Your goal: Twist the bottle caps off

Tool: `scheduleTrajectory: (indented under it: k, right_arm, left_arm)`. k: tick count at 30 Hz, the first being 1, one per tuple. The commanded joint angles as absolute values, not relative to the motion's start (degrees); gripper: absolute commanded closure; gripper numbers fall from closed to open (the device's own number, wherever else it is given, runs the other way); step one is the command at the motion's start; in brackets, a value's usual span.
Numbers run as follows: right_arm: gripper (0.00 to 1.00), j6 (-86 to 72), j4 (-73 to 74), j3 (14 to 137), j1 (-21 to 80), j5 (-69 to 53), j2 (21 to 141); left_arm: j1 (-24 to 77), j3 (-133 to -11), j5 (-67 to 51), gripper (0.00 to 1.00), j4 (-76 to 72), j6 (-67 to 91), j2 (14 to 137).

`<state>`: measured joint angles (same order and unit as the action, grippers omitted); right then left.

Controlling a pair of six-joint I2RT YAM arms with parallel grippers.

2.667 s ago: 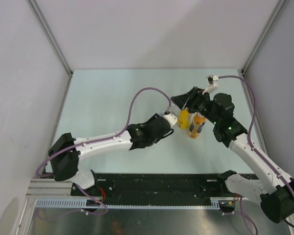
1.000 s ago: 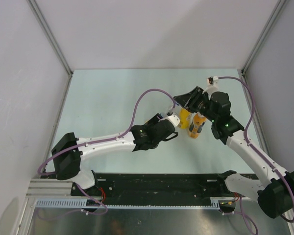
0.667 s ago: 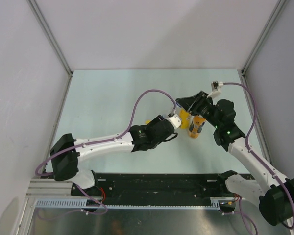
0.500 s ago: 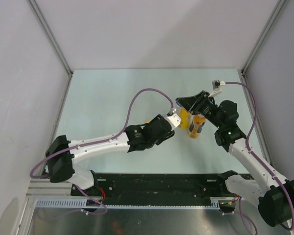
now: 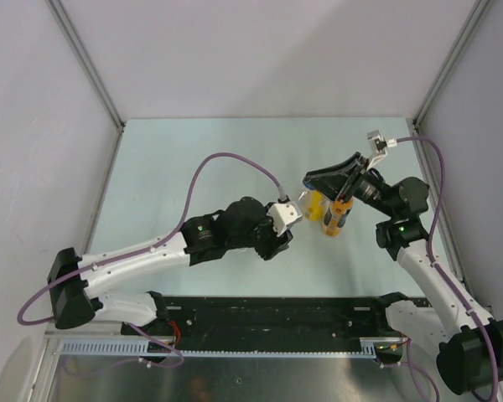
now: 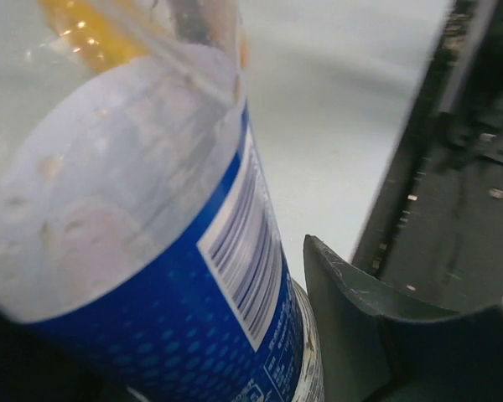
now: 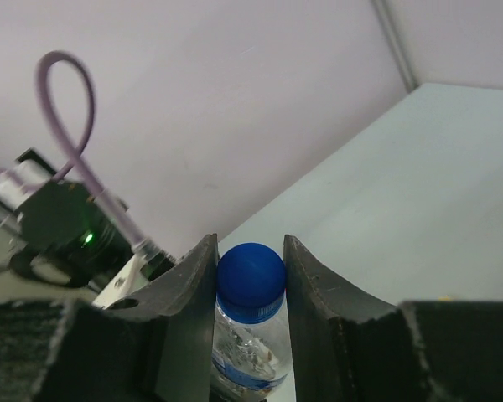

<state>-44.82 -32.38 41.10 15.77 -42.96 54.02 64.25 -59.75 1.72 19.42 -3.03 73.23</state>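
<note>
In the left wrist view a clear bottle with a blue label [image 6: 151, 276] fills the picture. My left gripper [image 5: 290, 213] is shut on its body, one dark finger [image 6: 360, 335] against its side. The bottle's blue cap [image 7: 250, 280] sits on its neck, pinched between the two fingers of my right gripper [image 7: 250, 268], which reaches in from the right [image 5: 312, 181]. Just behind stand a yellow juice bottle [image 5: 316, 205] and a shorter dark-labelled orange bottle [image 5: 336, 218]. Their caps are hidden under the right gripper's fingers.
The pale green table [image 5: 193, 167] is walled at the back and on both sides. A black rail [image 5: 268, 314] runs along the near edge. The left arm's purple cable [image 5: 226, 159] loops over the table's middle.
The left arm's elbow has swung left and down, and its wrist has drawn back a little. The right wrist has turned and stretched out. The left grip holds as before; the right gripper has closed on the cap.
</note>
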Motion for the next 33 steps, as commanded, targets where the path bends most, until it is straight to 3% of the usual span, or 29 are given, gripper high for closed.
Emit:
scheduleTrajectory:
  k: [1,9,23,25,29,31,33]
  right_arm:
    - [1.00,-45.04,-42.20,41.20,14.73,-52.56,55.55]
    - [1.00,-50.28,-57.80,40.91,14.74,-63.82,55.78]
    - [1.00,-51.43,-62.23,40.94,15.43,-67.41,54.42]
    - [0.83,-51.97,-61.77,40.89,15.06,-66.16,54.36]
    - [0.19,-54.05,-60.82,40.95,13.76,-62.48,53.71]
    - [0.05,-55.83,-60.75,41.00,12.91,-60.49,52.69]
    - [0.02,-57.62,-60.74,41.25,11.80,-58.78,51.45]
  left_arm:
    - [65.87,-59.64,-28.57,0.68,14.09,-12.90,69.76]
    - [61.48,-61.08,-48.57,0.68,13.82,-12.49,71.66]
    - [59.35,-60.61,-48.76,0.67,13.72,-11.27,72.79]
    - [59.29,-60.42,-48.05,0.67,13.71,-11.30,72.67]
    - [59.10,-60.10,-44.66,0.67,13.72,-10.46,72.61]
    - [58.92,-59.80,-42.61,0.67,13.71,-9.89,72.58]
    - [58.76,-59.47,-40.78,0.67,13.73,-9.53,72.42]
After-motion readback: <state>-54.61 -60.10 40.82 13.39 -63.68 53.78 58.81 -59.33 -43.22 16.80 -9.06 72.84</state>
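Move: The blue cap sits right between the right gripper's pinching tips. From the left gripper, which already holds this bottle's body, the cap is about 8 cm ahead, 3 cm to the right and 12 cm higher. From the right gripper, the yellow bottle stands some 14 cm ahead and 4 cm right, the orange bottle about 10 cm ahead and 11 cm right, both with their middles roughly 25 cm below. Keep the bottle clamped in the left gripper and the blue cap pinched in the right, and draw both back together about 9 cm, rising 3 to 4 cm. Meanwhile twist them against each other: left wrist clockwise some 35 degrees, right wrist about 20 counter-clockwise and tilting. Then hold, and spread the right fingers wide off the cap. ##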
